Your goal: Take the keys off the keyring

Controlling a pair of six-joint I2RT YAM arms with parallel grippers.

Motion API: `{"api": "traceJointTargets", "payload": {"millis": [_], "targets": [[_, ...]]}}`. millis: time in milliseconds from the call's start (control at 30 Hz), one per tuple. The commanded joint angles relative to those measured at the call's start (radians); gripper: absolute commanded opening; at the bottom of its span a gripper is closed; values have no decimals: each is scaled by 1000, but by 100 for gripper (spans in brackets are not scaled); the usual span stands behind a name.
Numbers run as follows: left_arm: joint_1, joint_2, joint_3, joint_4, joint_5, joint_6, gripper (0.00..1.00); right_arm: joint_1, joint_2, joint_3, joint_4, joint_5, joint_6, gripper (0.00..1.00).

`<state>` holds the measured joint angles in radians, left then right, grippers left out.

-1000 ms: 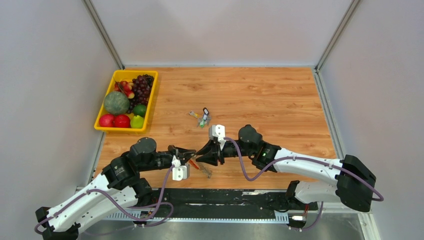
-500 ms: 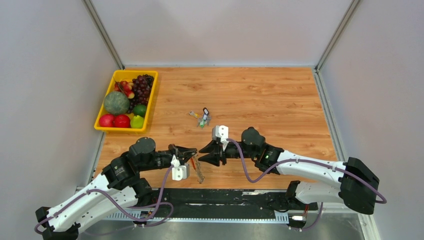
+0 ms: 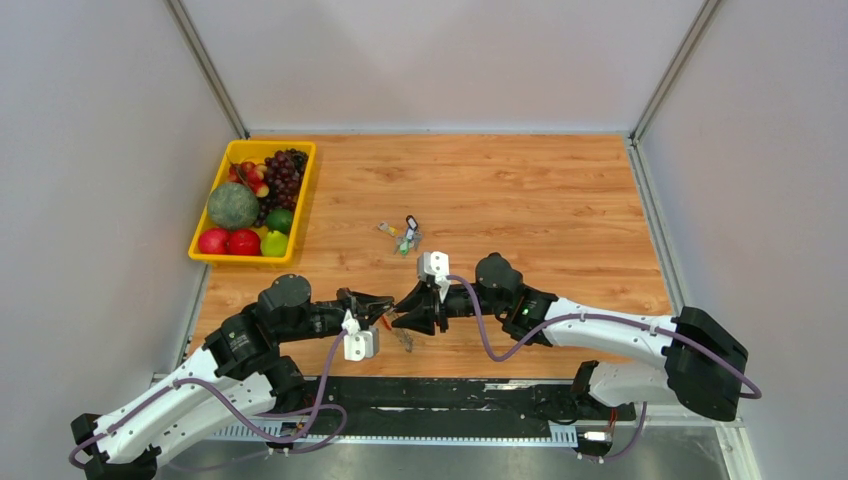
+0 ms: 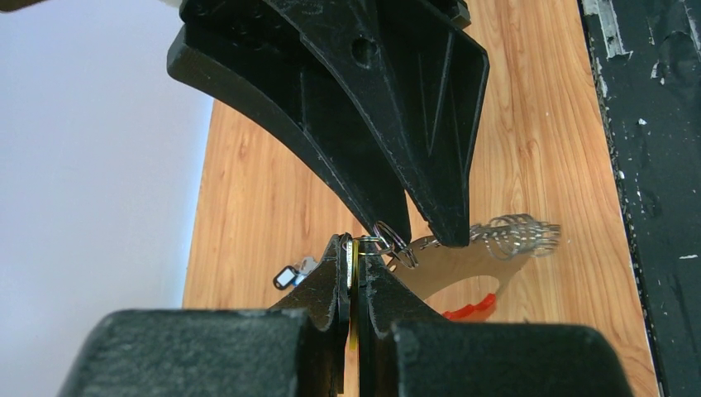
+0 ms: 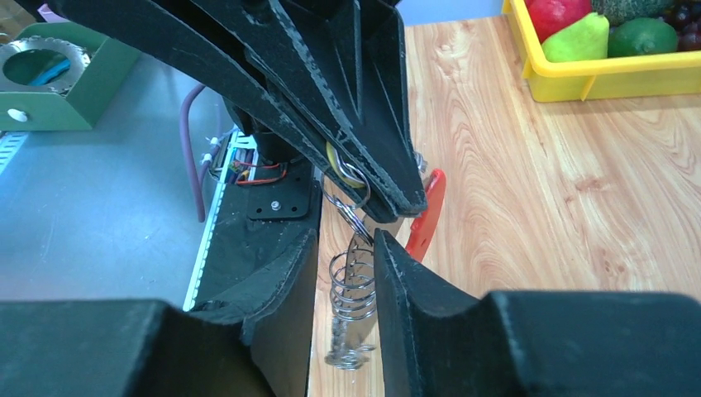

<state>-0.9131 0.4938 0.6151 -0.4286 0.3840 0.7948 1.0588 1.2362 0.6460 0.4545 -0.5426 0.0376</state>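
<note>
My left gripper is shut on a thin flat yellow-and-silver piece. Small steel rings link that piece to the red keyring, which hangs just above the table. A steel wire forms a grey coil-like fan along the keyring's edge; from above it shows as a grey cluster. My right gripper faces the left one tip to tip. Its jaws are apart, with the small rings and the top of the fan between them, and a gap remains on one side.
A small cluster with green, black and yellow bits lies on the wooden table beyond the grippers. A yellow tray of fruit stands at the far left. The black base rail runs along the near edge, close under the hanging keyring.
The right gripper drew back to the right half a second ago and has now come back against the left gripper's tips. The hanging keyring swung. The left gripper stayed shut and still.
</note>
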Motion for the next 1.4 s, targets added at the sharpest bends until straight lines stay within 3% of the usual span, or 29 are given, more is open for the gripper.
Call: {"api": "traceJointTargets", "payload": {"millis": [0,200,333,600,733,1067,1367], "targets": [[0,-3,9,54,22,14,0,4,-14,26,97,-45,28,34],[0,0,8,55,24,14,0,6,-31,25,99,-51,22,30],[1,-1,8,54,24,14,0,5,-18,39,87,-65,21,21],[0,-1,9,54,27,12,0,5,3,43,113,-46,30,16],[1,-3,8,54,26,12,0,5,4,46,125,-36,48,1],[1,-7,8,54,19,12,0,-14,-67,-8,149,-102,88,0],[1,-11,5,54,18,16,0,-54,-107,-23,230,-228,239,0]]}}
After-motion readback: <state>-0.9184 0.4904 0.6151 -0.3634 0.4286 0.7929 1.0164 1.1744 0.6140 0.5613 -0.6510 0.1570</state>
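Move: Just beside the right fingers, about 1 cm ahead, 1 cm left and 1 cm up, are the small split rings linking the yellow piece held by the left hand to the keyring. From the left hand these rings lie roughly 1 cm back, 2 cm right and 1 cm below. The keyring, with its metal body and red clip, hangs about 6 cm under the right hand; the loose keys lie on the table some 23 cm ahead, level sideways, 20 cm below. Rising about 1 cm and easing slightly back, the right hand closes its part-open fingers fully and pinches the small linking rings just under the left fingertips. It then lifts about 2 cm more, drawing a little right and back, while the left hand keeps its grip on the yellow piece and follows up by about 1.5 cm and slightly right. ##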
